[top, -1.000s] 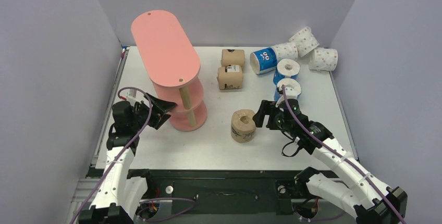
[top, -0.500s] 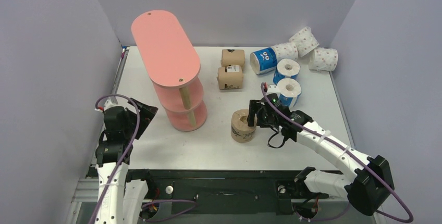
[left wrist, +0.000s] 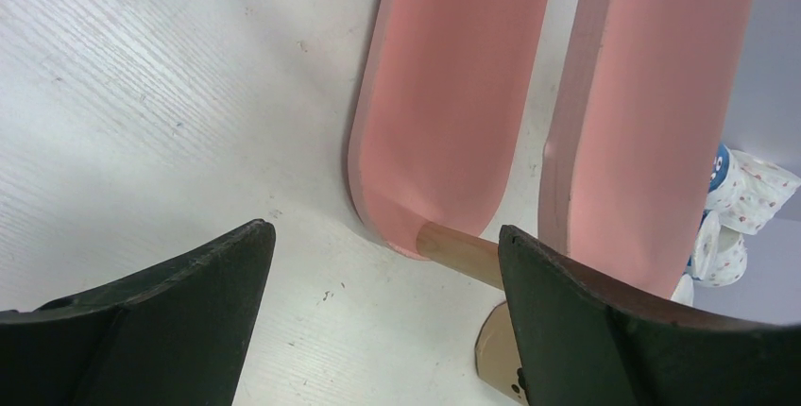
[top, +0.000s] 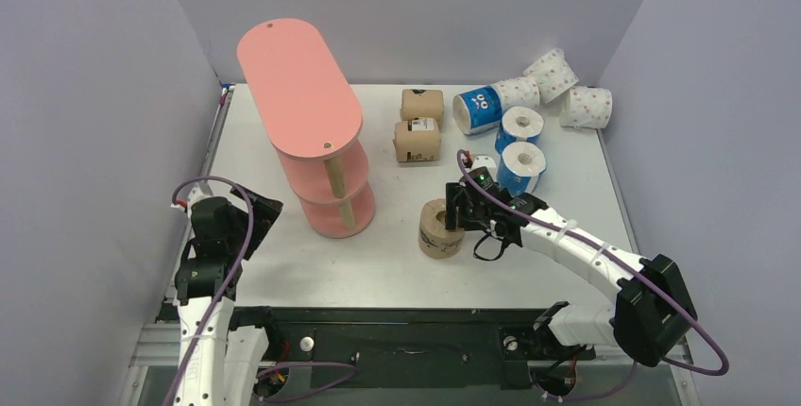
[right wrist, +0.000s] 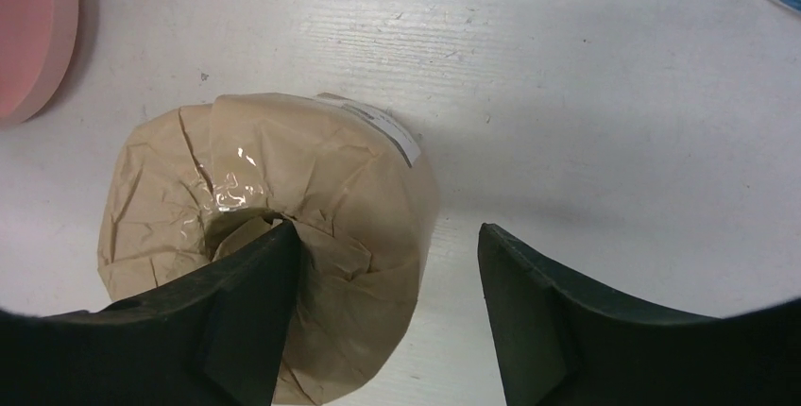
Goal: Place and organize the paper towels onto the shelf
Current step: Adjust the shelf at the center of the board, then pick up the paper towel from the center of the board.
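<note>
The salmon-pink shelf (top: 300, 85) stands at the left of the table with all its boards bare; the left wrist view shows its lower boards (left wrist: 444, 94). One brown roll (top: 436, 233) stands on end near the middle. My right gripper (top: 460, 208) is open over it. In the right wrist view, one finger (right wrist: 255, 274) sits at the core hole of the brown roll (right wrist: 312, 170) and the other (right wrist: 538, 293) is outside, apart from the wrap. My left gripper (top: 255, 212) hangs open and empty, left of the shelf's base.
Two more brown rolls (top: 418, 123) lie behind the middle. Three blue rolls (top: 520, 127) and three white pink-dotted rolls (top: 553, 74) cluster at the back right. Grey walls close in on the table on three sides.
My right gripper came down onto the standing brown roll, and its jaws narrowed around the roll's wall. My left gripper drew back from the shelf toward the left edge.
</note>
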Robot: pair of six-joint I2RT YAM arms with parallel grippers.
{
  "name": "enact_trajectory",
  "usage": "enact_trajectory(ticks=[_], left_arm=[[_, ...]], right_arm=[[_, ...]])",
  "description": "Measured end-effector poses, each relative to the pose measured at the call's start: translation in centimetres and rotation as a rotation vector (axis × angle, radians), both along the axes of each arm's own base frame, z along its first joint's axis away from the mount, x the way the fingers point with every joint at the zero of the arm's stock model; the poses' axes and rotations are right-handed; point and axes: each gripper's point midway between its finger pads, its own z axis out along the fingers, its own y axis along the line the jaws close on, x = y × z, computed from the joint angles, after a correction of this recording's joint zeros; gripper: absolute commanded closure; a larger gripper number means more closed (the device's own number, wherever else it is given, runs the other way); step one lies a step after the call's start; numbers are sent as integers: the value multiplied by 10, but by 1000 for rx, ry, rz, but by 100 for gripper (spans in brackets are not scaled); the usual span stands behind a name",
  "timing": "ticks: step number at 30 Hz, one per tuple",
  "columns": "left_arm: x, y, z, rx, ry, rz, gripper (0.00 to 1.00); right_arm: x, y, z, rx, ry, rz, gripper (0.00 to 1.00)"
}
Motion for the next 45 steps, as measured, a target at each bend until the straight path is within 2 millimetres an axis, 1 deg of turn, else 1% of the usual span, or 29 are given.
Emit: enact_trajectory(ticks=[4,6,8,13,16,19,22,27,29,31,36,40,45], left_arm=[[-2,-2,-9,-8,19,-8,14],[-2,-3,-10,-12,21,-12,14],[-2,-4,-10,-14,17,-16,14],[-1,-5,-8,-18,7,-20,14],[-1,-5,-7,-21,5,-22,14],[0,-6,-6,-24,0,-24,14],[0,-7,-6,-30,-2,-26,15],[1,-9,-5,-38,-7,-32,15],[1,-9,-5,-40,-7,-34,15],[1,-9,-5,-41,-7,-35,15],[1,-9,-5,-42,-5,-33,15],[3,-9,-7,-47,7,-31,15],[6,-11,-7,-65,9,-32,16]], right_arm=[[3,3,-6,-7,11,1,44],[6,6,-6,-3,10,3,52],[7,7,-6,1,11,6,55],[10,10,0,9,2,6,58],[12,11,12,16,-13,5,59],[20,16,38,38,-56,5,60],[31,24,71,69,-118,10,62],[43,40,122,131,-213,30,66],[46,44,139,153,-240,32,66],[47,45,151,166,-257,33,66],[49,45,191,194,-306,33,66],[49,45,244,245,-393,38,66],[45,49,307,332,-498,53,66]])
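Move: The right hand hovers at the brown roll standing on the table: the roll's middle is about 4 cm to its left, 1 cm ahead and 3 cm lower, with one finger over the core and the other outside. The shelf's near end lies roughly 24 cm left and 5 cm ahead. The blue roll stands 14 cm ahead and 14 cm right; the lying brown roll is 22 cm ahead and 8 cm left. From the left hand, the standing roll is some 34 cm right, 3 cm ahead and 9 cm lower. Easing about 1 cm forward and left while settling slightly, the right hand closes its fingers on the side wall of the standing brown roll, one finger in the core and the other outside. It then lifts the roll straight off the table, some 30 cm up, drifting about 4 cm forward and 4 cm left as the wrist tips the fingers up towards level by roughly 30 degrees. ##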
